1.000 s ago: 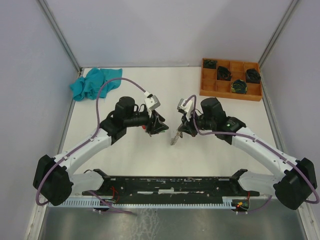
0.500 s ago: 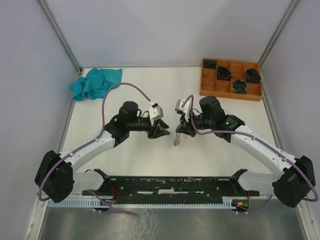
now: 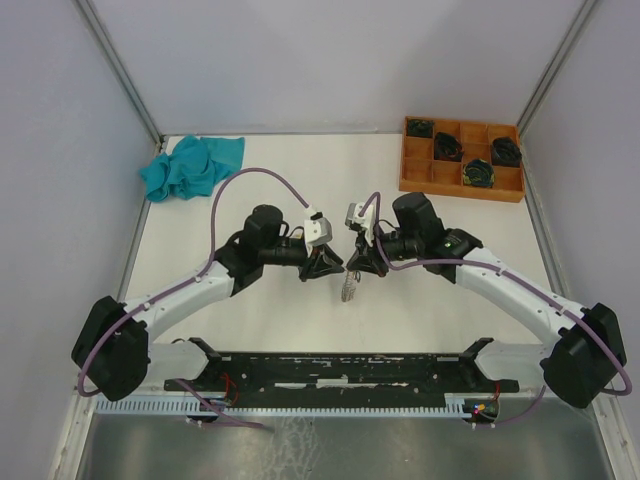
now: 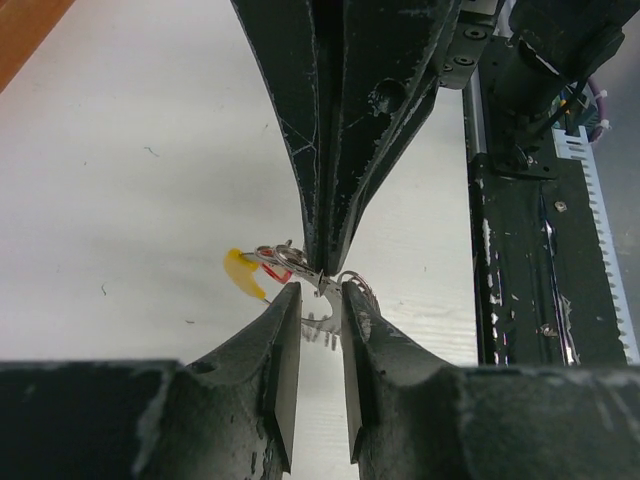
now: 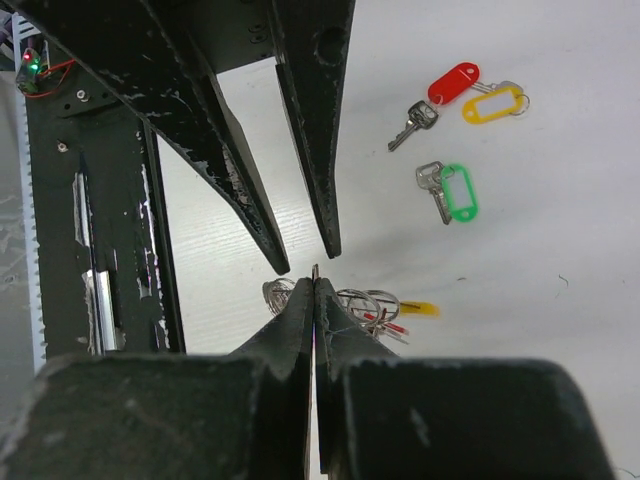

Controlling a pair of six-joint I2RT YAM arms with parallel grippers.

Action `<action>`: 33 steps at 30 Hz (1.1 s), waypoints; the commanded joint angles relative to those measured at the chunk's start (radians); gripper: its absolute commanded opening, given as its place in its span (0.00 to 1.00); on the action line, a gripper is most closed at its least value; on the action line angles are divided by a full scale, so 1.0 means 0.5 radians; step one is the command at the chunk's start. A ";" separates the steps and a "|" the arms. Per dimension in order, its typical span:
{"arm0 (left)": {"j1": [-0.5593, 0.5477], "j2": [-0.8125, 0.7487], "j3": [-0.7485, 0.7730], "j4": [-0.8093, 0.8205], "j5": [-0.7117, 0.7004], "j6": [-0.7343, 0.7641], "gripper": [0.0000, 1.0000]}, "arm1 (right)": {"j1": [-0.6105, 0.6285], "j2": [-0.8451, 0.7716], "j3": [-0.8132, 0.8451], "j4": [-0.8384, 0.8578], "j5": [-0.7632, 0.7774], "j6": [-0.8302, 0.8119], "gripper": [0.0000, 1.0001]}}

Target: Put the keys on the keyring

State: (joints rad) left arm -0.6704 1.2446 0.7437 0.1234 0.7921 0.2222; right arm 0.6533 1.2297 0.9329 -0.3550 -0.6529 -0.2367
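My right gripper point(image 5: 315, 277) is shut on the keyring point(image 5: 365, 300), a cluster of silvery rings with a yellow tag point(image 5: 418, 308), and holds it well above the table. In the top view the keyring point(image 3: 350, 288) dangles below the right gripper point(image 3: 362, 263). My left gripper point(image 4: 320, 293) faces it tip to tip, and its jaws are open by a narrow gap on either side of the ring's metal edge point(image 4: 330, 285). The keys lie on the table beyond: red-tagged point(image 5: 450, 82), yellow-tagged point(image 5: 495, 103) and green-tagged point(image 5: 457, 190). The arms hide them from the top view.
An orange compartment tray point(image 3: 432, 172) with black coils sits at the back right. A teal cloth point(image 3: 190, 165) is bunched at the back left. The black base rail point(image 3: 340, 370) runs along the near edge.
My left gripper moved right until its tips met the right gripper's, and its jaws narrowed. The right gripper, still shut on the keyring, shifted slightly left.
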 commanded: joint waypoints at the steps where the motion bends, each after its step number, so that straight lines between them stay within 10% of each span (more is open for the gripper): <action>1: -0.012 0.017 0.012 0.048 0.071 0.118 0.29 | 0.018 -0.020 0.113 0.124 -0.078 -0.017 0.01; 33: -0.030 -0.003 0.048 -0.021 0.054 0.168 0.03 | 0.065 -0.047 0.110 0.119 -0.090 -0.009 0.06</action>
State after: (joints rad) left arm -0.6811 1.2766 0.7441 0.0841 0.8223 0.2554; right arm 0.6781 1.2392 0.9516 -0.3565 -0.6880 -0.2371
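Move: The left hand, fingers part open, has the keyring's wire end just ahead of its tips: about 1 cm to its right and 2 cm lower, level with it fore and aft. The yellow tag hanging on the keyring is some 4 cm forward, 1 cm right and 6 cm down. On the table 14 cm below, the loose green-tagged key lies roughly 9 cm forward and 5 cm left. The shut right hand holds that wire end, which pokes out 1 cm to its left. The left fingers close from about a third open to nearly shut and pinch the keyring's wire end right beside the right fingertips. To get there the left hand sinks about 1.5 cm and eases back 1 cm, while the right hand, still gripping, brings the end about 1 cm left and 1 cm back, rising slightly. ##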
